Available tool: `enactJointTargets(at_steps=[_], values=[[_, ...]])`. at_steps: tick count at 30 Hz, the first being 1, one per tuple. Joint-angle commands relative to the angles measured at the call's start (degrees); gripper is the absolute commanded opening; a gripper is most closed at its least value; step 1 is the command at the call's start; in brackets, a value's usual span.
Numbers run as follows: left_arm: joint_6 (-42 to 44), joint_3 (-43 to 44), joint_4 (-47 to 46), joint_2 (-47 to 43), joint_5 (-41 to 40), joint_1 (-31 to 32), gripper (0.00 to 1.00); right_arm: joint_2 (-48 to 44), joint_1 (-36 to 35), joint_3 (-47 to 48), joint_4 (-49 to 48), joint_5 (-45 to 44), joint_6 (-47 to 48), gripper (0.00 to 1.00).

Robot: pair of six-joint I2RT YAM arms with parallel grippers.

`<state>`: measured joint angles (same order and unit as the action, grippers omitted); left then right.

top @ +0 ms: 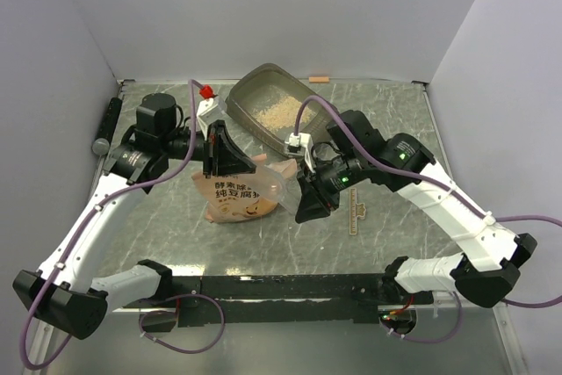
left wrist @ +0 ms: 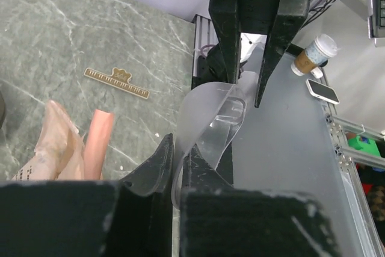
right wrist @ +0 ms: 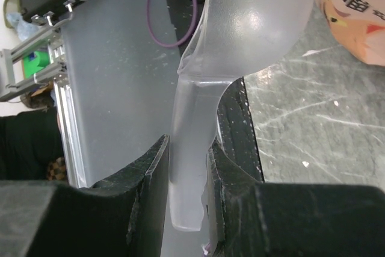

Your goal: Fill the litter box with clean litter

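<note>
The grey-brown litter box (top: 255, 85) stands at the back centre with a thin layer of tan litter (top: 277, 114) in it. The salmon-pink bag (top: 239, 198) lies on the table between the arms, also seen in the wrist views (left wrist: 51, 142) (right wrist: 355, 10). A clear plastic scoop (left wrist: 210, 118) hangs above the table. My right gripper (right wrist: 195, 130) is shut on its handle (right wrist: 189, 173), with the bowl (right wrist: 252, 16) beyond. My left gripper (left wrist: 179, 145) is shut on the thin rim of the scoop's bowl. From above, the left gripper (top: 218, 164) is over the bag's top and the right gripper (top: 309, 204) is beside the bag.
A gold ruler-like tag (top: 354, 208) (left wrist: 117, 81) lies right of the bag. A pink tube-like fold is part of the bag. A red-capped white piece (top: 208, 98) sits left of the litter box, a small orange piece (top: 319, 79) behind it. Grey walls close in the back and sides.
</note>
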<state>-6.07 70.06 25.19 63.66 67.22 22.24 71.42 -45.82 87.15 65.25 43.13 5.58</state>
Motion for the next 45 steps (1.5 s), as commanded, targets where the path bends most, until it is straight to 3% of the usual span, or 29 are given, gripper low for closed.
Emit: enactJointTargets(at_steps=[1,3,8,10,16,21,27,35,38,42,45], values=[[2.2,1.8,0.5,-0.6,-3.5,0.8,0.01,-0.5,-0.8,3.4,-2.2,-0.2,0.1,0.18],[2.4,2.0,1.0,-1.2,-6.5,0.8,0.01,-1.1,-0.8,4.1,-2.9,-2.3,-0.2,0.42],[-1.8,3.5,2.0,-2.4,-12.2,0.9,0.01,-4.8,-0.8,3.7,-4.6,-17.5,-1.1,0.66],[-4.6,4.0,2.0,-3.1,-14.8,1.0,0.01,-6.6,-0.8,3.3,-5.0,-24.3,-0.9,0.68],[-10.8,8.1,7.6,-1.4,-21.0,1.1,0.01,-15.4,-0.9,-3.6,-14.3,-31.3,2.9,0.74],[-19.6,8.3,6.4,-0.6,-19.6,1.1,0.01,-18.9,-0.8,-10.0,-21.7,-36.8,7.5,0.75],[-24.7,6.8,3.6,-2.0,-21.2,1.1,0.01,-19.4,-0.9,-8.7,-26.6,-28.8,5.3,0.78],[-29.6,1.0,-5.8,-7.5,-24.9,1.1,0.01,-14.8,0.6,-8.0,-39.7,-21.1,-13.2,0.79],[-30.8,-1.4,-9.3,-9.5,-27.1,1.1,0.01,-15.3,4.3,-9.9,-47.3,-18.4,-21.8,0.79],[-32.7,-7.0,-20.5,-14.9,-29.5,1.1,0.01,-15.3,12.8,-13.8,-57.1,-12.0,-35.5,0.79],[-30.3,-7.8,-20.5,-17.0,-30.7,1.0,0.01,-13.3,19.3,-16.5,-64.6,-3.5,-41.9,0.79]])
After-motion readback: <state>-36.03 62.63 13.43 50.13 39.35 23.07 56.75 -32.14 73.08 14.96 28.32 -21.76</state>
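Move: The clear scoop spans the two hands, pinched by both: its middle lies about 5 cm right of the left hand, 4 cm nearer the base and 2 cm lower. From the right hand it is about 5 cm left, 4 cm ahead and 2 cm up. The litter bag stands some 6 cm ahead of the left hand, 5 cm left and 23 cm below; the litter box lies roughly 35 cm ahead, 7 cm right and 32 cm down. The scoop stays pinched by its bowl end in the left fingers while the right fingers open wide and come off the handle. The right hand goes forward and up, about 12 cm each, first swinging right and then back left, rolling its left side up and turning clockwise until the fingers are about level. The left hand turns the scoop some 30 degrees counter-clockwise, rising a little and easing forward. ##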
